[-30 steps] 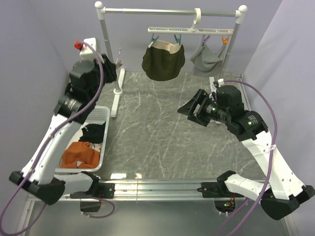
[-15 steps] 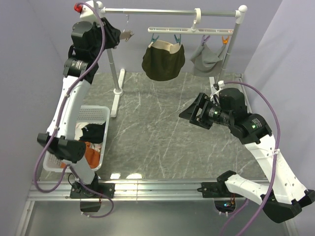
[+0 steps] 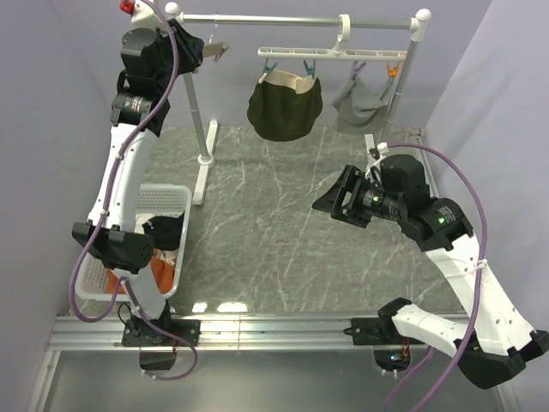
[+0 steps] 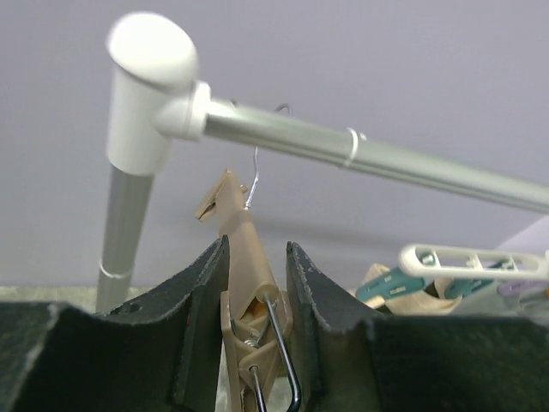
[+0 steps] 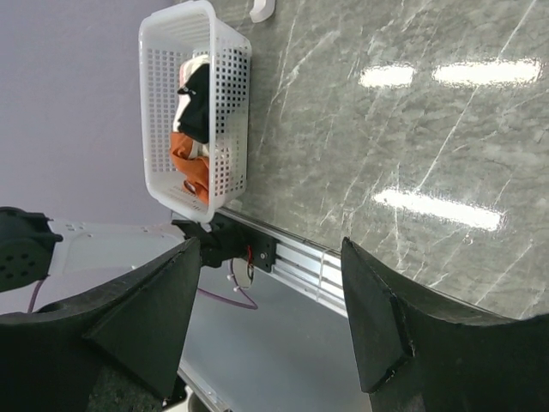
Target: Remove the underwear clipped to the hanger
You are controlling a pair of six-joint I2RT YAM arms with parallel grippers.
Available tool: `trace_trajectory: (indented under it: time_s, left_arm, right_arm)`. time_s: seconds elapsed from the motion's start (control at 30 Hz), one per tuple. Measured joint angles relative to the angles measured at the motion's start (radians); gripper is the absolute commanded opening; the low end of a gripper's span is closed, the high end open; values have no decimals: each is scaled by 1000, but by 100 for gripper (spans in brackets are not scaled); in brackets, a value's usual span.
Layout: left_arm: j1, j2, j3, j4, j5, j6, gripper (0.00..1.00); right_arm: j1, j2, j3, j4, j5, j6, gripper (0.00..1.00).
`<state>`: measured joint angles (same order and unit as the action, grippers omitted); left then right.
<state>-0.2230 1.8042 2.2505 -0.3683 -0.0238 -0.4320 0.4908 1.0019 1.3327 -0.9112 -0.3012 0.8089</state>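
The dark olive briefs with a cream waistband [image 3: 285,107] and the light grey briefs [image 3: 362,101] hang clipped to the white hanger [image 3: 330,53] on the rail. The black briefs [image 3: 163,233] lie in the white basket, also in the right wrist view [image 5: 196,94]. My left gripper [image 3: 206,50] is raised at the rail's left end. It is shut on a tan clip [image 4: 249,257] whose wire hook reaches up to the rail [image 4: 377,159]. My right gripper [image 3: 330,196] hovers open and empty above the table's right half.
The white basket [image 3: 176,199] at the left also holds an orange cloth [image 3: 159,266]. The rack's left post [image 3: 196,112] and right post [image 3: 410,60] stand at the back. The metal rail of the table front [image 5: 283,257] shows under my right gripper [image 5: 270,245].
My left arm has swung up from beside the basket to the rail's left end, carrying the tan clip. My right arm has barely moved.
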Motion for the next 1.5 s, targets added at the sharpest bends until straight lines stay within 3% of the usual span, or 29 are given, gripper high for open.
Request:
trace_trajectory:
  time_s: [0.3, 0.73, 0.9, 1.17, 1.33, 1.5]
  left_arm:
    - [36, 43, 85, 68, -2, -26, 0]
    - [38, -267, -371, 203, 0, -34, 0]
    - [38, -308, -361, 220, 1, -26, 0]
    - [38, -250, -255, 194, 16, -22, 0]
    - [38, -259, -328, 187, 37, -23, 0]
    - [38, -311, -499, 169, 38, -24, 0]
  right_arm:
    - [0, 4, 0, -3, -3, -8, 73]
    - [0, 23, -36, 1, -7, -7, 73]
    - [0, 24, -43, 2, -8, -7, 73]
    - [0, 29, -43, 3, -11, -7, 73]
    - [0, 28, -51, 4, -11, -7, 73]
    - [0, 29, -69, 6, -11, -7, 73]
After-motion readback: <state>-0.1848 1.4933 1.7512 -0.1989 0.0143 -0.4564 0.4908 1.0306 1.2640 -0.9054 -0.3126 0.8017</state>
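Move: The bare wooden hanger is already pinched in the left hand, its hook up by the metal rail. The rail spot for the hook lies about 13 cm ahead, 3 cm right and 6 cm above that hand. The rail's white corner joint is some 11 cm ahead, 6 cm left and 6 cm above; the green underwear roughly 14 cm ahead, 23 cm right, 14 cm below. From the right hand the rail spot is about 45 cm ahead, 30 cm left, 25 cm up. The hanger, still pinched by one end in the left fingers, is lifted slightly, then drawn back from the rail about 7 cm with a dip, raised again with the fingertips tipping up some 10 degrees, and finally lowered quickly by about 9 cm as the hand levels out. The empty right hand, still open, sinks about 3 cm. ##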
